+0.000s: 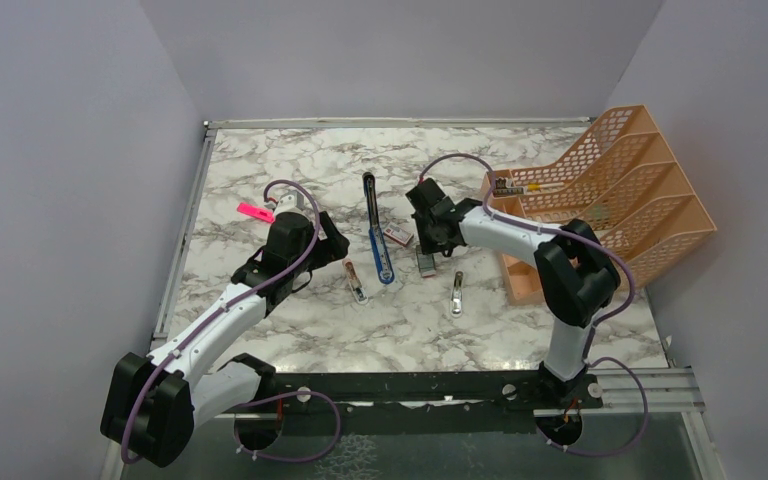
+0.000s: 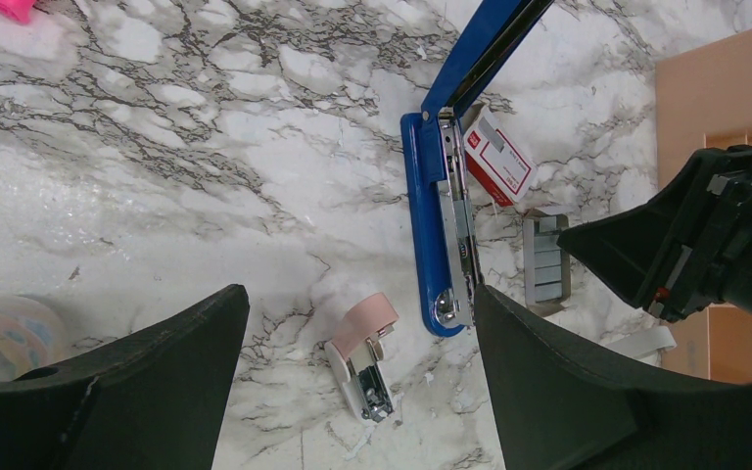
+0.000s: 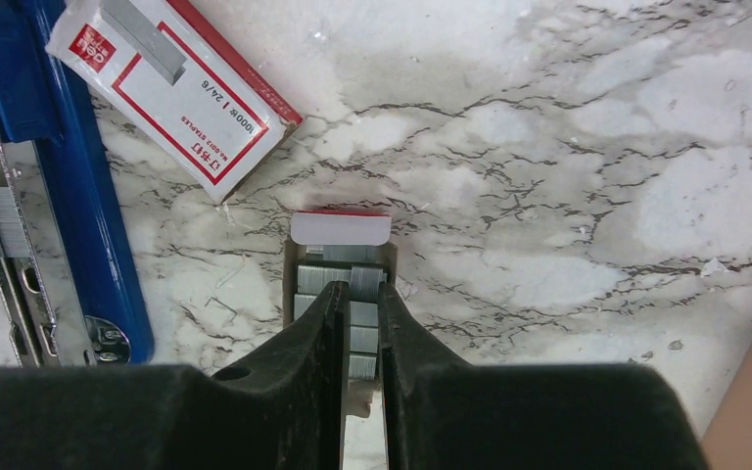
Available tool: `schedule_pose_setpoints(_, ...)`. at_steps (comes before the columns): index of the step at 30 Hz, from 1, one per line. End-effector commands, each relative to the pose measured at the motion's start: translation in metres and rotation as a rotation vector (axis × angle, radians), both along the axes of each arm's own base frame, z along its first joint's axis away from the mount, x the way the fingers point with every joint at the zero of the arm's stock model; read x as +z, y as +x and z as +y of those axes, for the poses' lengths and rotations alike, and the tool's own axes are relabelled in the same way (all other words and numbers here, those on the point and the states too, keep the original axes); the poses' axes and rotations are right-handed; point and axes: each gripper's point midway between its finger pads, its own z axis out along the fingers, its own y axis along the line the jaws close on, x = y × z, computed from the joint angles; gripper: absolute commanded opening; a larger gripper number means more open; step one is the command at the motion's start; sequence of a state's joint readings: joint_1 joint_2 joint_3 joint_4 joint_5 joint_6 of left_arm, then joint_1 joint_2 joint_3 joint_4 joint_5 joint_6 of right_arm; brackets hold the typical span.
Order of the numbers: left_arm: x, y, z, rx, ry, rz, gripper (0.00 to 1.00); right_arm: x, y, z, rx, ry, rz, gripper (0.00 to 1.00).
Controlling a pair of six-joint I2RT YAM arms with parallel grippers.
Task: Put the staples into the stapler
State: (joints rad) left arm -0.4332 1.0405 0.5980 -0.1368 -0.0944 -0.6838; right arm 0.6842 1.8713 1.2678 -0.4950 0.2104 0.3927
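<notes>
The blue stapler [image 1: 378, 240] lies swung open on the marble table, its silver rail [image 2: 458, 240] facing up. In the right wrist view the stapler [image 3: 69, 196] runs down the left edge. Right of it the staples [image 3: 362, 279] sit in rows in a small cardboard tray [image 1: 425, 262], seen in the left wrist view as staples [image 2: 546, 259]. The red-and-white box sleeve [image 3: 181, 93] lies beside them. My right gripper [image 3: 360, 291] reaches down into the tray, its narrow jaws shut on one column of staples. My left gripper [image 2: 359, 294] hovers open left of the stapler, holding nothing.
A small pink-and-white stapler [image 2: 362, 352] lies below my left gripper. A silver tool [image 1: 457, 293] rests in front of the tray. An orange file rack [image 1: 600, 200] stands at the right, a pink marker [image 1: 254, 212] at the left.
</notes>
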Motion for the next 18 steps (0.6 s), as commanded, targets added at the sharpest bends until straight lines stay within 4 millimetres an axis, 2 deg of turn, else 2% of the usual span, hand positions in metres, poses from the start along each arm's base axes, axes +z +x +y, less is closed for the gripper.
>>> schedule_pose_setpoints(1, 0.004, 0.001, 0.002, 0.001, -0.002, -0.019, 0.85, 0.023, 0.017, 0.000, -0.023, 0.034, -0.121, 0.20)
schedule_pose_setpoints(6, 0.005, 0.002, 0.001, 0.001, -0.004, -0.021, 0.85, 0.028, 0.016, 0.003, -0.008, 0.064, -0.144, 0.20)
schedule_pose_setpoints(10, 0.006, 0.002, 0.001, 0.001, -0.006, -0.021, 0.85, 0.041, 0.008, 0.008, 0.026, 0.109, -0.156, 0.20)
schedule_pose_setpoints(13, 0.007, 0.003, 0.001, 0.003, -0.006, -0.024, 0.85, 0.050, -0.009, 0.019, 0.071, 0.137, -0.162, 0.20)
schedule_pose_setpoints(18, 0.007, 0.003, 0.001, 0.005, -0.008, -0.023, 0.85, 0.049, -0.053, 0.045, 0.187, 0.157, -0.133, 0.21)
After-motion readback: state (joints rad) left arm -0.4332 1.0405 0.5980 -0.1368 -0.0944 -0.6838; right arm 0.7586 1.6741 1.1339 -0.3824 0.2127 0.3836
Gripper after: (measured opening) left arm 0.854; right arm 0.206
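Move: The right hand already pinches a short staple strip just above the staple tray, whose middle is about 2 cm back and 2 cm below. The opened stapler's magazine lies some 8 cm to this hand's left, 1 cm back and 1 cm lower; the red-and-white staple box is about 4 cm ahead and 5 cm left, 2 cm below. From the idle left hand, the magazine is roughly 3 cm ahead, 9 cm right and 11 cm below. With the strip kept pinched in its closed fingertips, the right hand rises from just over the tray, slowly and almost straight at first, then faster, about 4 cm in all, while the fingers tip forward and up by some 10 degrees. Over the last part of the climb it also swings back and to the left, about 2 cm each way, off the tray's near left side and across to the stapler's side. ##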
